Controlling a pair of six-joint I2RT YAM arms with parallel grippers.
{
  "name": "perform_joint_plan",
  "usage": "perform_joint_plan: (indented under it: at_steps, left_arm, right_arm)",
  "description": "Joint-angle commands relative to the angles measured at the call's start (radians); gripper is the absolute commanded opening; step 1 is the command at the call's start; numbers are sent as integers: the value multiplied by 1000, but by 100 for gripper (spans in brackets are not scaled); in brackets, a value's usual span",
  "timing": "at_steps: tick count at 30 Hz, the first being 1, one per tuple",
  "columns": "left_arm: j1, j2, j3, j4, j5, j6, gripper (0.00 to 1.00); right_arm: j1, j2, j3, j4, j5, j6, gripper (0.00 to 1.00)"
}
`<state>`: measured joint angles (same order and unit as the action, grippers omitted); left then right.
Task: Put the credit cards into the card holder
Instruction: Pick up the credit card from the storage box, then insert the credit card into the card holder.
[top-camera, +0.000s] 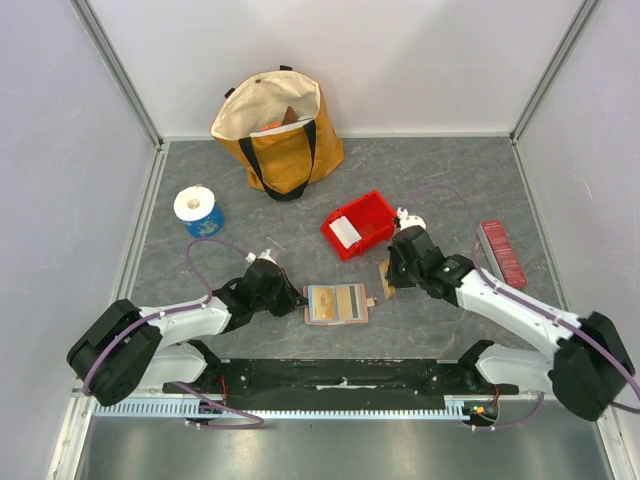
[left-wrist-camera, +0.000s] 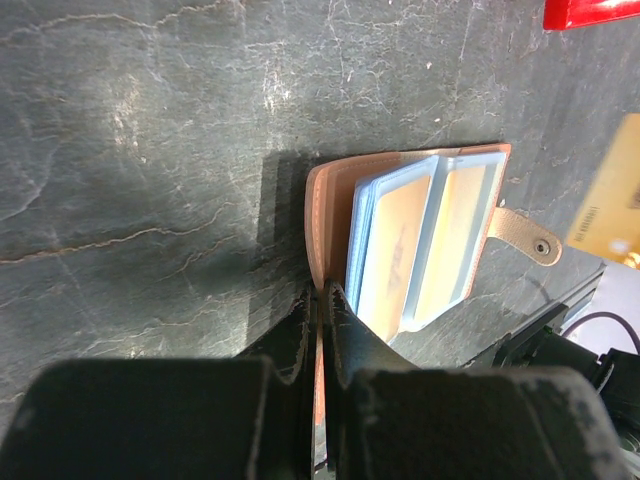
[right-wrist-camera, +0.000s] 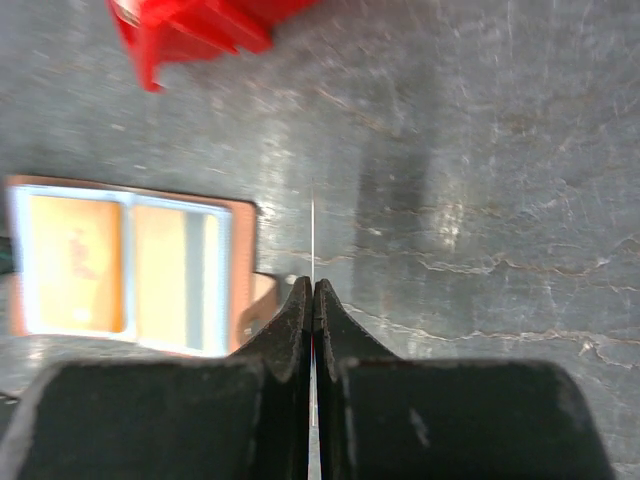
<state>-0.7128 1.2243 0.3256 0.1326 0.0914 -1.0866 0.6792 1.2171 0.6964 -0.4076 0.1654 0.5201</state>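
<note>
The tan card holder (top-camera: 337, 303) lies open and flat between the arms, its clear inner sleeves (left-wrist-camera: 420, 230) facing up. My left gripper (left-wrist-camera: 323, 290) is shut on the holder's left edge, and the leather shows between its jaws. My right gripper (right-wrist-camera: 313, 283) is shut on a yellowish credit card (left-wrist-camera: 612, 200), which the right wrist view shows edge-on as a thin line (right-wrist-camera: 313, 225). That card hangs just right of the holder's snap tab (left-wrist-camera: 528, 238), above the table. A white credit card (top-camera: 344, 232) lies in the red bin.
The red plastic bin (top-camera: 372, 212) stands just behind the holder. A dark-red ribbed bar (top-camera: 503, 252) lies to the right. At the back stands a yellow tote bag (top-camera: 280, 130), and a blue and white roll (top-camera: 198, 210) sits at the left.
</note>
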Motion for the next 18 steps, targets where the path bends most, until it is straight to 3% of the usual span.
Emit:
perform_joint_plan:
  at_steps: [1, 10, 18]
  left_arm:
    - [6, -5, -7, 30, 21, 27, 2]
    - [6, -3, -2, 25, 28, 21, 2]
    - [6, 1, 4, 16, 30, 16, 2]
  right_arm:
    - [14, -114, 49, 21, -84, 87, 0]
    - [66, -93, -86, 259, -162, 268, 0]
    - [112, -31, -110, 257, -95, 282, 0]
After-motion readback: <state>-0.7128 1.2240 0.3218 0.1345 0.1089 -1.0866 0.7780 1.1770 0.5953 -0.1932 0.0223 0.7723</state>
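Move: The right hand already holds the yellow card clear of the table; the open card holder's middle lies about 12 cm to its left, 7 cm back and some 5 cm below. The holder's strap flap, on its near side, is only about 3 cm left and 8 cm back, while the red box stands some 10 cm ahead and 7 cm left, about 4 cm lower. From the left hand, pinching the holder's left edge, the holder's middle is about 8 cm to the right, 1 cm back and 1 cm below. The right hand carries the card leftward about 6 cm and back 2.5 cm in an arc towards the holder's right page, first rising nearly 5 cm and then sinking about 4 cm over the second half, while the fingers stay shut on the card. On the way the wrist rolls some 20 degrees so that the fingertips swing to point more to the left, and the left hand stays put, still pinching the holder's left edge to keep it in place. ##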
